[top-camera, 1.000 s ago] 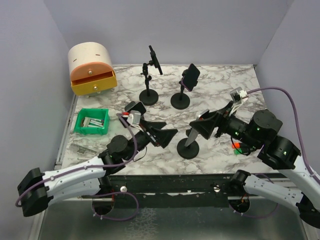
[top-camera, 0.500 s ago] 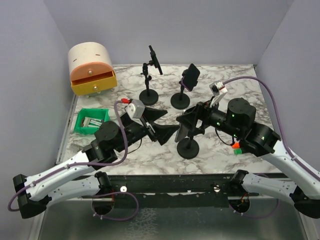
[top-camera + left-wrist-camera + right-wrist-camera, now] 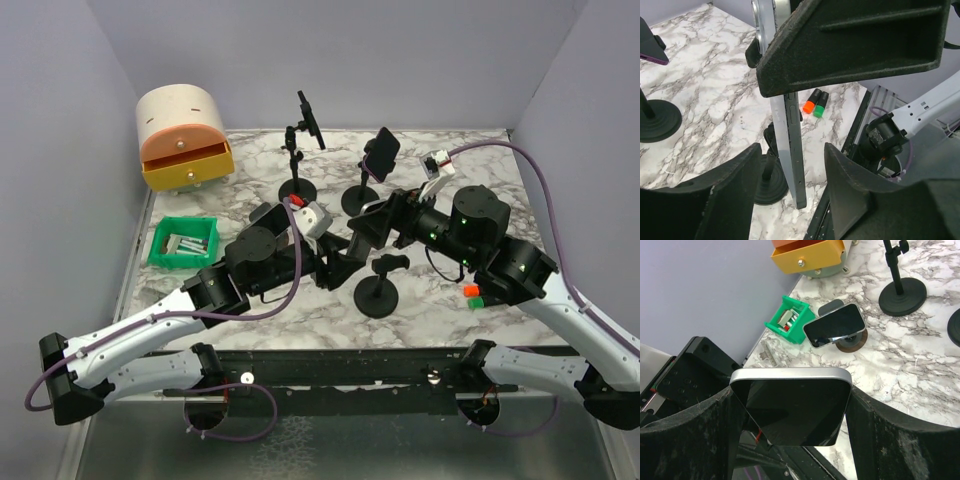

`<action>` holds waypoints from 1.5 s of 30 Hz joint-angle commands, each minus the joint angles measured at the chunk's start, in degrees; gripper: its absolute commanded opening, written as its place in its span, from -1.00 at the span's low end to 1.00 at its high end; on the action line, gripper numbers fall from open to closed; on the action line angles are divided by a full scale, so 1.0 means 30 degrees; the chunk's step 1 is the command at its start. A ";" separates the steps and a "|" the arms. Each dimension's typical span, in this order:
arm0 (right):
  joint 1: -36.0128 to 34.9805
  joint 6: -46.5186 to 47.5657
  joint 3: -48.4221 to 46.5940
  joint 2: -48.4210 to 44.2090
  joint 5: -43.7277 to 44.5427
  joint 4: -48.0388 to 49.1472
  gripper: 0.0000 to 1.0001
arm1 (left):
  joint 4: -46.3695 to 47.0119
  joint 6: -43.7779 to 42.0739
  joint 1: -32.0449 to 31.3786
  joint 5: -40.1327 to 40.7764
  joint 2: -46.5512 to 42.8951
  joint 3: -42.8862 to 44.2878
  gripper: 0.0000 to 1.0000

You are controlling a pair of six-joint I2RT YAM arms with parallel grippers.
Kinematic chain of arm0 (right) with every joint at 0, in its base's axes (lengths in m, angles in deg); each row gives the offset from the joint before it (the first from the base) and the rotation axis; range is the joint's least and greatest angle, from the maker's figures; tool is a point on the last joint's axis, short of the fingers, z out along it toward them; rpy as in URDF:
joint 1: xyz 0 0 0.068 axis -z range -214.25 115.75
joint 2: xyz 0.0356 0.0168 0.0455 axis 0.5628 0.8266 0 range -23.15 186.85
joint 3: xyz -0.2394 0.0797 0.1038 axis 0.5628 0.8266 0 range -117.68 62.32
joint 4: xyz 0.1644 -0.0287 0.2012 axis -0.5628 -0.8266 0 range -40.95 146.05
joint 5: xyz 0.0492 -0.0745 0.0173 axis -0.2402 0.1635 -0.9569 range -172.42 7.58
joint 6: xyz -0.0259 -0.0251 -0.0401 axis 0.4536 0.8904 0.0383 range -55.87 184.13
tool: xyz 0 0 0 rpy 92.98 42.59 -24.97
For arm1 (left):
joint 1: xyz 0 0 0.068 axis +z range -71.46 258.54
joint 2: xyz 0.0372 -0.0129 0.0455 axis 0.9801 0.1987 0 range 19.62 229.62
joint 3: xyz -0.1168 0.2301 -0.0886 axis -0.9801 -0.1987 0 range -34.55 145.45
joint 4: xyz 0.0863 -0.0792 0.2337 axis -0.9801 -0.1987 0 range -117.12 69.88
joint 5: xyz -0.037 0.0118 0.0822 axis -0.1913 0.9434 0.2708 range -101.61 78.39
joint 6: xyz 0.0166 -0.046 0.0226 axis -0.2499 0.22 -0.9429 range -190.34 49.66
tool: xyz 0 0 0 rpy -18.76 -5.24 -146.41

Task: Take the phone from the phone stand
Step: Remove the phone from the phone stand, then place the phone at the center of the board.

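Note:
The phone [image 3: 792, 405], silver-edged with a black screen, hangs in the air with my right gripper [image 3: 794, 399] shut across its width. In the top view that gripper [image 3: 368, 230] is just beyond the black phone stand [image 3: 377, 297], whose clamp head [image 3: 390, 263] is bare. In the left wrist view the phone [image 3: 789, 120] shows edge-on, its lower end between the fingers [image 3: 735, 190] of my left gripper [image 3: 792, 152]. These jaws stand open with a gap on each side. The stand's base [image 3: 767, 185] sits below the phone.
Two more stands, each holding a phone [image 3: 310, 118] [image 3: 383, 152], rise at the back. Another phone [image 3: 835, 325] is propped on a small round-based stand near a green bin [image 3: 183, 243]. A yellow-drawer box [image 3: 183, 135] is at far left. Orange and green markers [image 3: 472, 293] lie right.
My right gripper carried the phone a little to the left. My left arm swung right until its jaws straddled the phone's lower end, and those jaws narrowed.

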 commanded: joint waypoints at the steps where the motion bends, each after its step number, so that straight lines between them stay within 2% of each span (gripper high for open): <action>1: -0.0045 -0.0457 -0.0794 -0.0053 0.0493 0.0488 -1.00 | 0.0057 -0.0279 0.0037 -0.0136 -0.0076 0.0347 0.04; 4: -0.0047 -0.0511 -0.0679 -0.0065 0.0504 0.0589 -1.00 | 0.0085 -0.0092 0.0037 0.0014 0.0230 0.0524 -0.04; 12: -0.0040 -0.0661 -0.0540 -0.0010 0.0463 0.0594 -0.99 | 0.0341 0.0183 0.0037 0.0783 0.0827 0.0570 -0.46; 16: -0.0041 -0.0662 -0.0358 -0.0158 0.0394 0.0717 -0.99 | 0.1402 0.0802 0.0037 0.1255 0.0857 0.0273 -0.83; 17: -0.0046 -0.0662 -0.0286 -0.0216 0.0365 0.0710 -0.93 | 0.1568 0.0926 0.0037 0.1372 0.0850 0.0180 -0.96; 18: -0.0043 -0.0662 -0.0223 -0.0275 0.0292 0.0757 -0.70 | 0.1673 0.1055 0.0037 0.1427 0.0812 0.0088 -1.00; 20: -0.0032 -0.0647 -0.0145 -0.0378 0.0104 0.0660 -0.10 | 0.1787 0.1286 0.0037 0.2093 0.0687 -0.0120 -1.00; 22: -0.0041 -0.0647 -0.0153 -0.0457 -0.0100 0.0378 0.42 | 0.1896 0.1449 0.0037 0.2407 0.0394 -0.0433 -1.00; 24: -0.0043 -0.0636 -0.0186 -0.0595 -0.0248 0.0032 0.70 | 0.1977 0.1618 0.0037 0.2662 -0.0070 -0.0855 -1.00; 25: -0.0043 -0.0658 -0.0221 -0.0655 -0.0257 -0.0189 0.94 | 0.2054 0.1665 0.0037 0.2815 -0.0361 -0.1122 -1.00; 26: -0.0046 -0.0687 -0.0269 -0.0740 -0.0536 -0.0399 0.99 | 0.2118 0.1712 0.0037 0.3087 -0.0654 -0.1390 -1.00; 31: -0.0038 -0.0364 -0.0728 -0.1275 -0.1936 -0.1504 0.99 | 0.1554 0.2060 0.0037 0.4770 -0.2240 -0.2488 -1.00; 36: -0.0043 0.1261 0.0185 -0.3248 -0.2928 -0.1848 1.00 | -0.1107 0.3871 0.0037 0.6239 -0.3063 -0.3167 -1.00; 40: -0.0039 0.1944 0.1930 -0.5638 -0.1253 -0.2007 0.99 | -0.5334 0.6706 0.0052 0.6899 -0.2016 -0.3157 -1.00; 45: -0.0046 0.1910 0.4436 -0.8562 0.0472 -0.1609 0.99 | -0.5795 0.9345 0.0037 0.5978 -0.1047 -0.4397 -1.00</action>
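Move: The phone stands roughly upright with its lower end between my open left fingers. Its middle is about 5 cm above that hand, some 2 cm ahead and 2 cm right; from my right hand, which still grips its upper part, the middle is about 3 cm below, 2 cm back and 2 cm left. The bare stand lies about 9 cm right of my left hand, 3 cm ahead and 20 cm below. A second phone lies 15 cm ahead and 15 cm left of my left hand, 18 cm below. I shut my left fingers onto the faces of the phone's lower end, easing a centimetre or two forward and down, while my right hand keeps its grip. Then I open the right fingers off the phone's edges and draw that hand back and right, about 7 cm each way. My left hand keeps its pinch and carries the phone left and about 10 cm down, turning some 30 degrees, partly counter-clockwise. ##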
